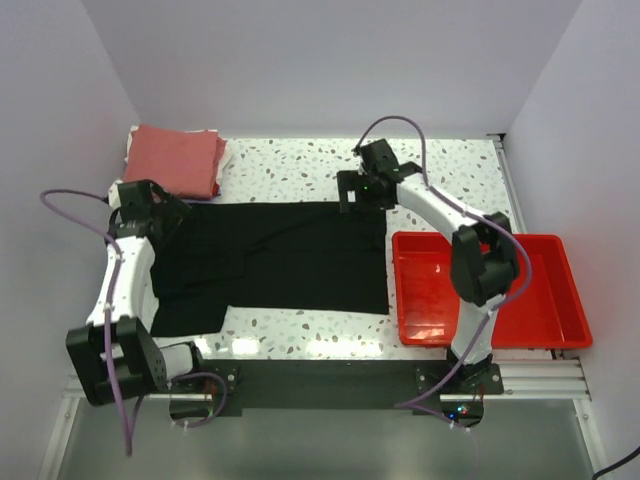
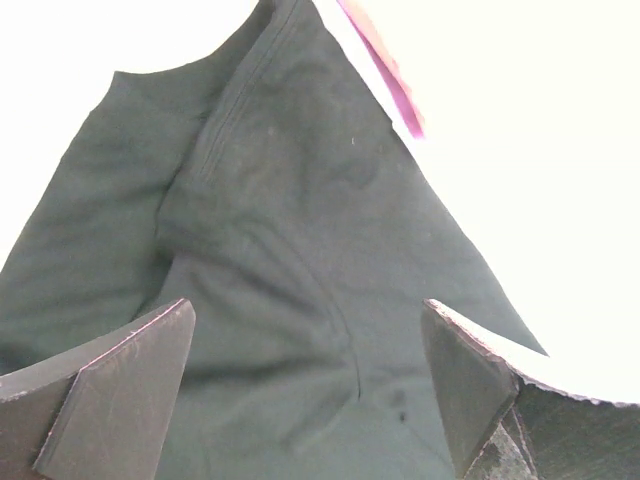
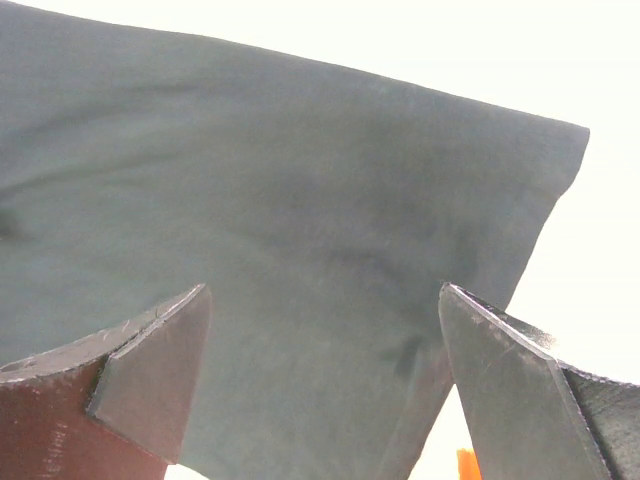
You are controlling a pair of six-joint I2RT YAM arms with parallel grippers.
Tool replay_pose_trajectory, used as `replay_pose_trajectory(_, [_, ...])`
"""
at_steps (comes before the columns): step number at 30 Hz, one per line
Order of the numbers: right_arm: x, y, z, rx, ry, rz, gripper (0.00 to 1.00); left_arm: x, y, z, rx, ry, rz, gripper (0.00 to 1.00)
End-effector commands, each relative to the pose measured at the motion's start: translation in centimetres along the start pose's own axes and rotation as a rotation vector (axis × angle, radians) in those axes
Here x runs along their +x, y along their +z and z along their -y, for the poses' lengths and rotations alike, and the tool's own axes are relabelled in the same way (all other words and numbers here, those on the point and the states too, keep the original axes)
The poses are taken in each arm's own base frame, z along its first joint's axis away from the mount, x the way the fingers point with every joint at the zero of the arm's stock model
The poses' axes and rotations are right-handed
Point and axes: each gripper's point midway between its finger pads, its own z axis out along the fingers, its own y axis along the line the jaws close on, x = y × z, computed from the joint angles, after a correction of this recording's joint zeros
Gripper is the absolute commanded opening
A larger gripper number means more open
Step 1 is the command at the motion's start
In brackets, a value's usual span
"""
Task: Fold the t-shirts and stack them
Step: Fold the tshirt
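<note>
A large black t-shirt (image 1: pixel 280 260) lies spread flat across the middle of the table. A folded salmon-red t-shirt (image 1: pixel 175 158) rests on paler folded cloth at the back left corner. My left gripper (image 1: pixel 168 215) hangs open over the black shirt's left end, near the collar; the left wrist view shows the black cloth (image 2: pixel 300 260) below its wide-apart fingers (image 2: pixel 130 385). My right gripper (image 1: pixel 362 195) stands open over the shirt's back right corner, and that black cloth (image 3: pixel 300 230) with its hem corner lies beneath it. Neither gripper holds anything.
A red plastic tray (image 1: pixel 545 325) sits at the right, partly under the right arm. Speckled white tabletop (image 1: pixel 290 160) shows behind and in front of the black shirt. White walls close in the back and sides.
</note>
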Motion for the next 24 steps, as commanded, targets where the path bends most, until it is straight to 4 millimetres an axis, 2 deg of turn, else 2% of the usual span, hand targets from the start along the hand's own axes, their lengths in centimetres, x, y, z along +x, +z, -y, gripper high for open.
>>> replay_pose_trajectory(1, [-1.6,-6.8,-1.2,-0.079,0.014,0.142,0.99,3.4,-1.9,-2.5,-0.041,0.006,-0.033,1.00])
replay_pose_trajectory(3, [-0.9,-7.9,-1.1,-0.085,0.026,0.158,0.99,5.4,-2.6,-3.7,-0.053,0.002,-0.019,1.00])
replay_pose_trajectory(4, [0.6,-7.7,-0.6,-0.076,0.044,0.135,0.99,7.0,-3.0,-3.1,-0.030,0.035,-0.035,1.00])
replay_pose_trajectory(5, [0.6,-8.9,-0.7,-0.087,0.046,0.157,0.99,8.1,-3.2,-3.0,-0.028,0.048,-0.051,1.00])
replay_pose_trajectory(6, [1.0,-9.2,-0.7,-0.090,0.046,0.158,0.99,9.2,-3.3,-3.8,-0.057,0.039,-0.055,1.00])
replay_pose_trajectory(7, [2.1,-9.1,-0.5,-0.086,0.053,0.141,0.99,11.4,-3.8,-3.2,-0.045,0.102,-0.092,1.00])
replay_pose_trajectory(8, [2.2,-10.0,-0.7,-0.095,0.049,0.155,0.99,12.4,-4.1,-3.4,-0.060,0.122,-0.108,1.00])
replay_pose_trajectory(9, [2.6,-10.3,-0.7,-0.094,0.044,0.154,0.99,13.4,-4.4,-4.5,-0.122,0.134,-0.120,1.00])
replay_pose_trajectory(10, [3.4,-10.3,-0.5,-0.088,0.037,0.143,0.99,14.6,-4.9,-4.7,-0.137,0.181,-0.136,1.00])
replay_pose_trajectory(14, [4.6,-11.3,0.6,-0.042,0.039,0.148,0.99,15.6,-6.7,-8.1,-0.269,0.182,-0.123,1.00])
replay_pose_trajectory(17, [5.4,-11.3,1.1,-0.030,0.041,0.131,0.99,16.2,-7.1,-9.6,-0.293,0.080,-0.117,1.00])
replay_pose_trajectory(18, [5.7,-11.2,1.1,-0.027,0.041,0.121,0.99,16.8,-7.0,-10.9,-0.335,0.009,-0.115,1.00])
replay_pose_trajectory(24, [6.1,-10.4,0.9,-0.037,0.032,0.085,0.99,15.9,-7.0,-11.8,-0.362,-0.136,-0.024,1.00])
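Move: The t-shirt's near-left flap is the left gripper's aim: its near-right corner lies about 21 cm back, 8 cm right and 11 cm below, its near-left corner 15 cm left of that; the red stack is some 15 cm ahead, 1 cm left. From the right gripper, the shirt's near-right corner is about 20 cm back, 6 cm right and 6 cm below, the far-right corner 5 cm ahead, 6 cm right, the red box's middle 16 cm back, 28 cm right. Bring the left gripper, open, back some 18 cm and down onto a low hover at the flap's near-right corner, swinging right and then slightly left again, tipping the fingers more steeply down. Lift the open right gripper and draw it back about 10 cm and a little right over the shirt towards its near-right corner, sinking slightly before holding still. ##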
